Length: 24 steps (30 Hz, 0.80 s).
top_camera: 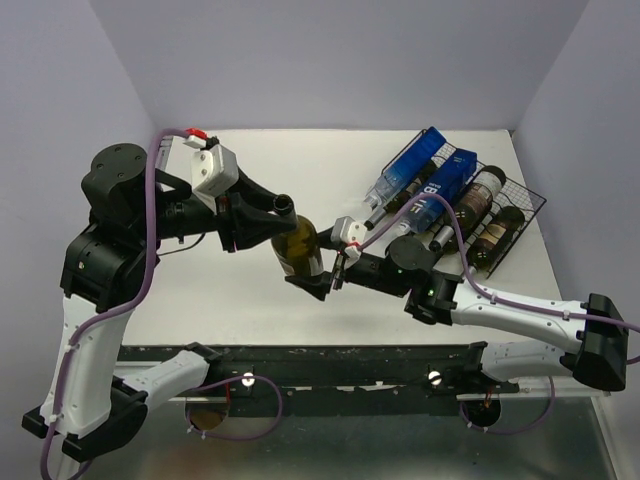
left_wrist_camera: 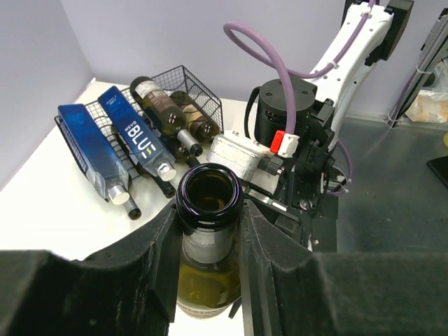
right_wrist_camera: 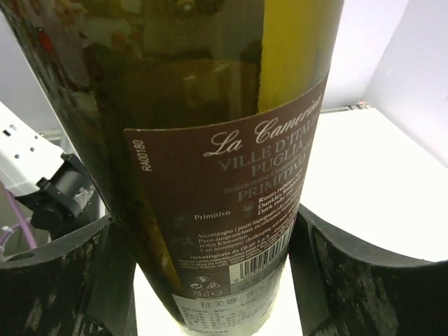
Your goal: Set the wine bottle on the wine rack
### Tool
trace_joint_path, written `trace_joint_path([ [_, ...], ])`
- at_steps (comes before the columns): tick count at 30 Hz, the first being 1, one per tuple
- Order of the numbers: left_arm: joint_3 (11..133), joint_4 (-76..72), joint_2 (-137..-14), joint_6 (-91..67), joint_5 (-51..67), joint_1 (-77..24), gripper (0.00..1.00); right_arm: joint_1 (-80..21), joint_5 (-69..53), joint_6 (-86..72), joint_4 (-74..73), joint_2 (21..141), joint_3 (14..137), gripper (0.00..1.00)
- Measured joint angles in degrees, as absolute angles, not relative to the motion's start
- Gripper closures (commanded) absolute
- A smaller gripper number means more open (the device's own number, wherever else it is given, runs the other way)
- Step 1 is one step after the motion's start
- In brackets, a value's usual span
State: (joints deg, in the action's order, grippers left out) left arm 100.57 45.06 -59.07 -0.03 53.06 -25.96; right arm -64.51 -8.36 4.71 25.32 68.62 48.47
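The wine bottle (top_camera: 298,248), dark green glass with a brown label, is held off the white table at mid-left, its open mouth (left_wrist_camera: 208,196) toward the left arm. My left gripper (top_camera: 283,205) is shut on its neck, one finger (left_wrist_camera: 157,259) on each side. My right gripper (top_camera: 325,272) comes in from the right and is shut on the bottle's lower body (right_wrist_camera: 224,175), with the finger pads (right_wrist_camera: 318,273) against the glass on both sides. The black wire wine rack (top_camera: 535,200) stands at the back right and holds several bottles.
In the rack lie two blue bottles (top_camera: 410,170) (top_camera: 445,185) and several dark bottles (top_camera: 482,190) (top_camera: 500,230), their necks pointing toward the arms. From the left wrist the rack (left_wrist_camera: 203,91) shows behind the right arm (left_wrist_camera: 283,112). Walls close in the table on three sides.
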Motion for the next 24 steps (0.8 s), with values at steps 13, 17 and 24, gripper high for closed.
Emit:
trace_joint_path([
  [13, 91.48, 37.26, -51.57, 0.62, 52.38, -26.00, 0.01, -64.03, 2.02, 21.17, 29.32, 68.45, 45.76, 0.99],
  [17, 90.48, 34.81, -49.36, 0.58, 50.46, -26.02, 0.01, -64.01, 5.41, 29.15, 32.29, 68.12, 43.99, 0.99],
  [24, 89.95, 31.86, -48.12, -0.32, 46.68, -26.00, 0.01, -64.01, 10.94, 45.43, 38.50, 66.54, 42.37, 0.99],
])
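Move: Out to the right and below lies the wine rack, its middle about 22 cm ahead of the right hand, 38 cm to its right and 20 cm down; this hand holds the wine bottle's body. From the right hand the BLUE bottle lies some 24 cm ahead and 30 right, the top wine bottle about 20 ahead and 40 right, both 15 lower. From the left hand, still on the neck, the rack is roughly 24 cm ahead, 43 right and 38 down. Letting go of the bottle's neck, the left fingers spread wide and that hand eases 2 cm left and a little back and up. The right hand keeps its grip on the body and carries the bottle forward and right towards the rack, about 9 cm, rising near the end; its wrist swings clockwise and rolls so that the neck tips back, some 45 degrees in all. ##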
